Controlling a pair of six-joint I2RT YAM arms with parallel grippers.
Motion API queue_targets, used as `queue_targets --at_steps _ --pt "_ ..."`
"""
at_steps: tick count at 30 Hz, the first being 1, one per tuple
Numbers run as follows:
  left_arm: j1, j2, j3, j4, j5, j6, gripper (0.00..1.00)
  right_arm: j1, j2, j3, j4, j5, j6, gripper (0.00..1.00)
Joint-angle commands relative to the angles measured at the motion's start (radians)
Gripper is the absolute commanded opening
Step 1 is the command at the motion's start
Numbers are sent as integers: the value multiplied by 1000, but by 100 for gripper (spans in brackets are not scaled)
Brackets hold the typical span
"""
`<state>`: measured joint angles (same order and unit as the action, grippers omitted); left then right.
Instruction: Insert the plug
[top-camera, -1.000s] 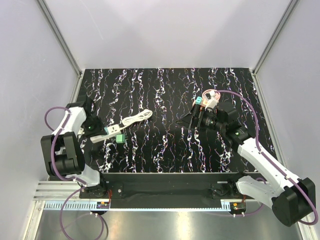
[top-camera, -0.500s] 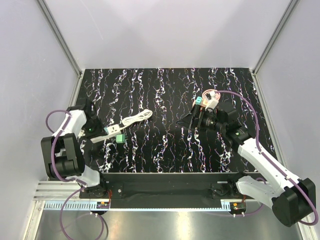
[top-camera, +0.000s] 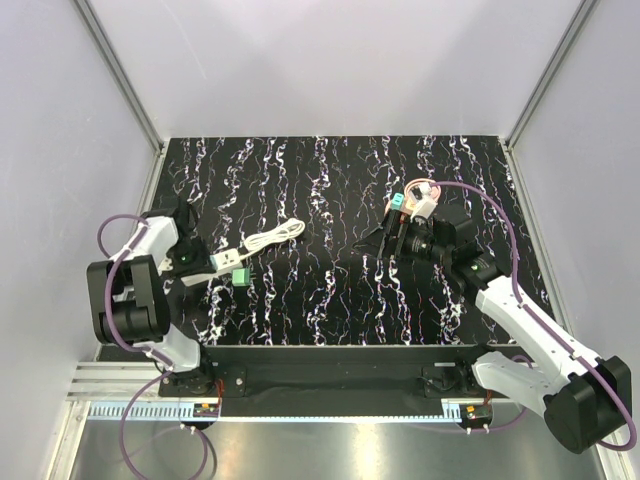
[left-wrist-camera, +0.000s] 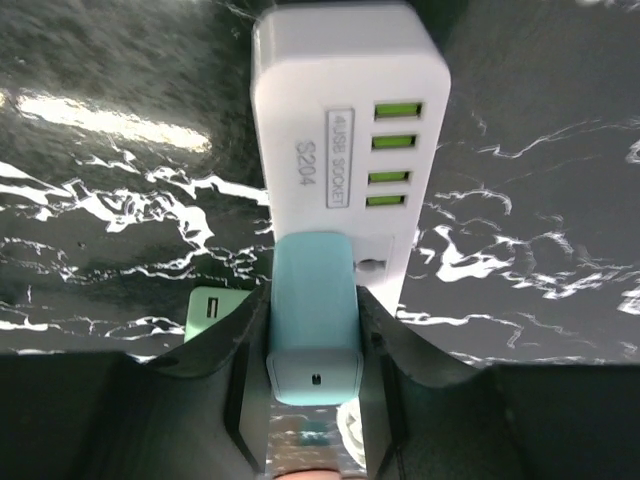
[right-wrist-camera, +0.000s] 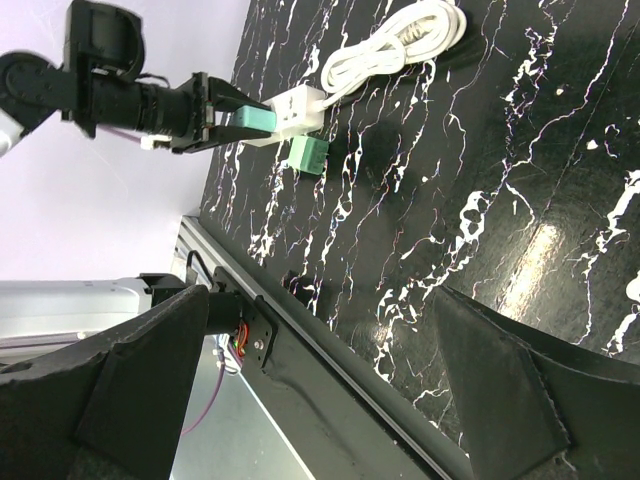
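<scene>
The teal plug (left-wrist-camera: 313, 310) sits between the fingers of my left gripper (left-wrist-camera: 313, 325), which is shut on it. Its far end is over the middle of the white power strip (left-wrist-camera: 345, 120), by the row of green USB ports. How deep it sits I cannot tell. From the right wrist view, the plug (right-wrist-camera: 248, 120) and the strip (right-wrist-camera: 292, 103) lie in one line at the table's left. In the top view my left gripper (top-camera: 192, 262) is at the strip (top-camera: 225, 260). My right gripper (top-camera: 385, 238) hangs open over the table's right half with nothing between its fingers (right-wrist-camera: 130, 390).
A brighter green cube (top-camera: 241, 275) lies just beside the strip on its near side, also in the left wrist view as the green cube (left-wrist-camera: 213, 315). The strip's white cable (top-camera: 276, 236) is coiled toward the middle. The table's metal front rail (right-wrist-camera: 330, 350) runs along the table's near edge.
The left arm has shifted a little, edging its gripper and the plug down toward the strip. The right arm has stayed still.
</scene>
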<state>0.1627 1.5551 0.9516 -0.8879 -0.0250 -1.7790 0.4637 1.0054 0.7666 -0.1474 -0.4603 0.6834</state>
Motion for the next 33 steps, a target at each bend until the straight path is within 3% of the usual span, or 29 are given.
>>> queue_targets --at_steps 1,8,14,16,18,19,21,24,33 --pt "-48 178 -38 -48 -87 41 0 1 -17 30 17 15 -18 100" --pt "-94 186 -16 -96 -139 9 0 1 -40 23 11 20 -18 100" --pt "-92 166 35 -91 -127 87 2 1 -53 26 -3 23 -27 100" --pt "-92 128 59 -92 -125 107 13 1 -56 26 -7 25 -30 100" --pt "-92 102 94 -105 -134 125 32 0 -65 27 -7 28 -28 100" --pt "-92 80 108 -117 -144 131 53 1 -68 26 -7 28 -25 100" --pt "-92 65 146 -146 -142 164 65 1 -71 26 -8 29 -21 100" --pt "-92 54 191 -187 -138 199 76 1 -68 25 -8 25 -12 100" --pt "-95 2 269 -279 -229 271 94 0 -33 0 -7 69 -41 100"
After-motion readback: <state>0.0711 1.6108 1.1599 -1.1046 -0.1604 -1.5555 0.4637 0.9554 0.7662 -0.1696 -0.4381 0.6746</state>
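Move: The socket in the power strip that the held blue plug is going into lies straight under the left hand, about 2 cm down. The green plug stands on the table roughly 6 cm to that hand's right and 3 cm back, and the coiled white cord some 14 cm to the right and 6 cm ahead, both slightly lower. From the right hand the socket is about 34 cm to the left, 3 cm ahead and 22 cm below. Still pinching the blue plug against the power strip, the left fingers press it down another half centimetre with a small tilt, then ease up slightly before opening wide and letting go. The hand then lifts away from plug and strip, about 3.5 cm up from its lowest point, turning nearly 20 degrees clockwise as it leaves. ##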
